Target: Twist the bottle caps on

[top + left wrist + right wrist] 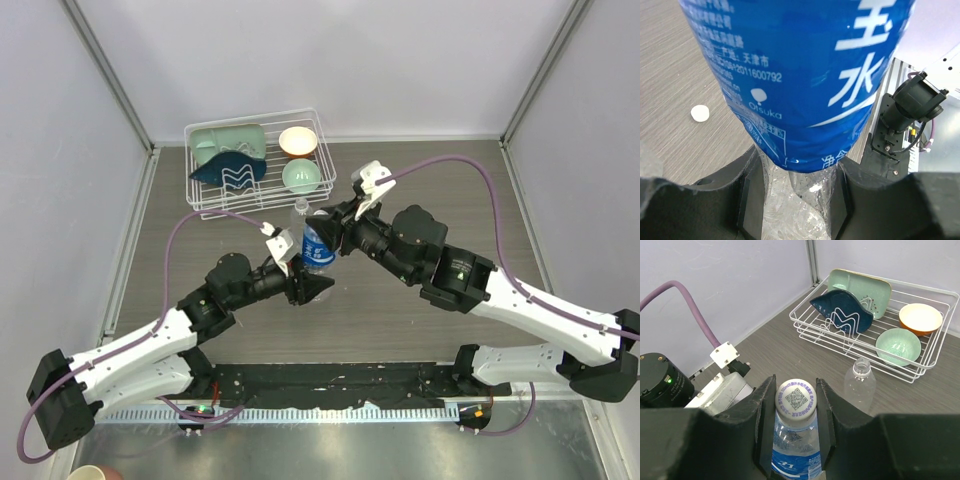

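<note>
A clear bottle with a blue label [318, 250] is held upright in the air above the table's middle. My left gripper [797, 190] is shut on its clear lower body, below the label [800, 65]. A white cap with a printed code [796, 398] sits on the bottle's neck, and my right gripper [796, 401] is shut on that cap from both sides. A plain, label-free bottle [859, 384] stands open and uncapped just in front of the rack. A second white cap [700, 113] lies loose on the table, left of the held bottle in the left wrist view.
A white wire rack [940, 347] at the back left holds a pale green plate [228, 140], a dark blue dish [228, 170], a green bowl [301, 176] and an orange-rimmed cream bowl [298, 141]. Walls close the table on three sides.
</note>
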Controlling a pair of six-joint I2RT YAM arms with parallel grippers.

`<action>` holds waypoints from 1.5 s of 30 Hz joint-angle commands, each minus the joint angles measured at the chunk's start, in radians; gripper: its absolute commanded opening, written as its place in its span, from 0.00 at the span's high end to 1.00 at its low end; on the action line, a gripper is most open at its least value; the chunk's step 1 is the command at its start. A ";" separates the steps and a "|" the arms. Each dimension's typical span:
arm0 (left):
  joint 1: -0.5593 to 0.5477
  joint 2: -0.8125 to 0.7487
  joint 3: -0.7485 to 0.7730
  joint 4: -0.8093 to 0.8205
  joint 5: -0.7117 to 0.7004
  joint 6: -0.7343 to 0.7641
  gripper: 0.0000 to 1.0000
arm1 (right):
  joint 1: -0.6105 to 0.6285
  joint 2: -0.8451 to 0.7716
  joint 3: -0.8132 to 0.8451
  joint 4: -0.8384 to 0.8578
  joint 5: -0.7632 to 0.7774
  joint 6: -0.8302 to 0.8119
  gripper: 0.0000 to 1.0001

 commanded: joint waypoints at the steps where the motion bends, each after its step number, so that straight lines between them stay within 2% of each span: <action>1: 0.018 -0.048 0.084 0.248 0.031 0.022 1.00 | 0.041 0.031 0.000 -0.169 -0.152 0.027 0.67; 12: 0.034 -0.053 0.080 0.266 -0.029 0.023 1.00 | 0.073 0.045 -0.010 -0.149 -0.099 0.018 0.66; 15: 0.037 -0.053 0.080 0.263 -0.024 0.025 1.00 | 0.095 0.057 0.002 -0.169 -0.073 0.006 0.64; 23: 0.040 -0.056 0.080 0.254 -0.013 0.028 1.00 | 0.101 0.025 0.001 -0.176 -0.043 -0.007 0.52; 33: 0.047 -0.062 0.066 0.239 0.008 0.034 1.00 | 0.102 0.013 0.043 -0.241 -0.085 -0.030 0.46; 45: 0.050 -0.076 0.054 0.226 0.051 0.023 1.00 | 0.102 0.010 0.158 -0.353 -0.050 -0.085 0.40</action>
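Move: The right hand already pinches the white cap on the mouth of the blue-label bottle, so the cap sits right at its hand point; the cap lies about 14 cm above the left hand and roughly 2 cm ahead of it and 1 cm to its right. From the right hand, the clear bottle stands some 14 cm ahead and 4 cm left, its middle about 20 cm lower. The loose cap lies about 13 cm ahead and 9 cm right, some 30 cm below. The right fingers, still pinching the cap at first, ride up about 1 cm with the bottle, then open and let go of the cap, sinking back as the hand draws back about 3 cm in all, its wrist tilting slightly. The left hand keeps its grip low on the bottle and lifts it some 2.5 cm, tipping it just a little. ##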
